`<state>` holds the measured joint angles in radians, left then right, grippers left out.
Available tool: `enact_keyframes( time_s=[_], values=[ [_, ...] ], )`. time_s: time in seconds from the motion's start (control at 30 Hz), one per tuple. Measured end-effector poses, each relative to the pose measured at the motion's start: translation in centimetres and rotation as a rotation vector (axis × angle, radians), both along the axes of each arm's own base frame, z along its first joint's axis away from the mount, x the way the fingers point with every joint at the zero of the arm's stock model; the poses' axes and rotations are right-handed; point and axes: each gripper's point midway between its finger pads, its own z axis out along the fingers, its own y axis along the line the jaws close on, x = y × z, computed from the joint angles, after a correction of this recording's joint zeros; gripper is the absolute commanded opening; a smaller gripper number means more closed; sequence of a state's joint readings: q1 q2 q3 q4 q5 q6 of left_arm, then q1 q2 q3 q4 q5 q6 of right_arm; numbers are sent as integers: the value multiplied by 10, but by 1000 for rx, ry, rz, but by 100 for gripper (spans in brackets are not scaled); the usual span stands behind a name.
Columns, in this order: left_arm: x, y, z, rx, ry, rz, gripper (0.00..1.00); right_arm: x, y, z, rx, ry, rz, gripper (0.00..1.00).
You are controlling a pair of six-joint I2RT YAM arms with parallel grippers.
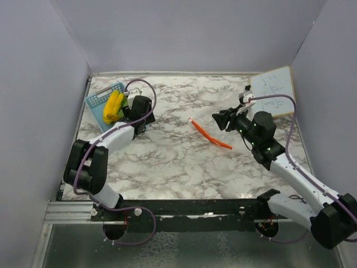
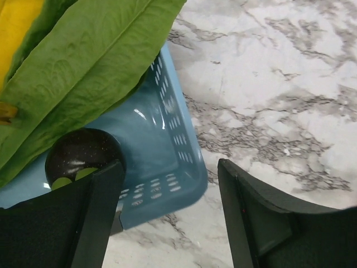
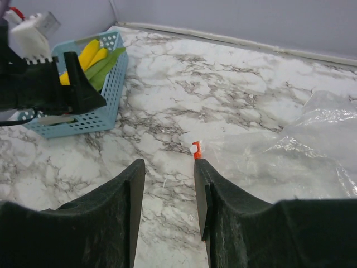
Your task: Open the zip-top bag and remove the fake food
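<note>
The zip-top bag [image 3: 290, 153] lies flat on the marble, clear and crumpled; its orange-red zip strip [image 1: 209, 135] runs diagonally at mid-table, and one end of the strip [image 3: 196, 151] shows just past my right finger. My right gripper [image 3: 167, 167] hovers open beside that end, holding nothing. The fake food sits in a light-blue basket [image 1: 99, 106]: a long green leaf [image 2: 83, 72], a yellow piece [image 2: 17, 22] and a dark round piece [image 2: 83, 153]. My left gripper [image 2: 170, 167] is open above the basket's near corner, its left finger next to the dark piece.
A small whiteboard [image 1: 273, 86] lies at the back right corner. Grey walls enclose the table on three sides. In the right wrist view the left arm's gripper [image 3: 56, 89] partly covers the basket [image 3: 106, 103].
</note>
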<state>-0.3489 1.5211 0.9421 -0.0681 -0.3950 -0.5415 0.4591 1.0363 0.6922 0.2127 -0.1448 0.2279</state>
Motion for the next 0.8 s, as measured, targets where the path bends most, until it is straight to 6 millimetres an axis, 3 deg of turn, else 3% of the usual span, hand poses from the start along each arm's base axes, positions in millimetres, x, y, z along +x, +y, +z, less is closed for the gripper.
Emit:
enact_keyframes(
  time_s=[0.17, 0.33, 0.5, 0.8],
  values=[
    [10, 1, -33, 35, 88, 30, 47, -16, -7, 2, -4, 10, 3, 41],
    [23, -8, -30, 35, 80, 12, 11, -29, -16, -11, -26, 42, -6, 41],
    [16, -16, -30, 59, 91, -30, 1, -34, -21, -23, -35, 56, -20, 40],
    [-31, -30, -31, 53, 100, -182, 0, -33, -20, -46, -53, 112, -19, 40]
  ],
)
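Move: The near right-hand corner of the blue basket, with its rim, is only about 2 cm ahead of my left hand, 1 cm to its right and 4 cm below. Inside lie the dark eggplant, some 8 cm left and 4 cm ahead of the hand, the green leaves about 10 cm left and 7 cm ahead, and the yellow bananas 14 cm left and 8 cm ahead. From my right hand that corner is roughly 28 cm left, 10 cm ahead and 16 cm down. I drop my left hand about 3 cm and slightly forward so its open fingers straddle the basket's right rim by the corner, shut them on it, then drag it some 5 cm back and a little right, turning the wrist about 10 degrees clockwise. Meanwhile my empty right hand backs off a few centimetres and sinks about 4 cm, fingers half open. ##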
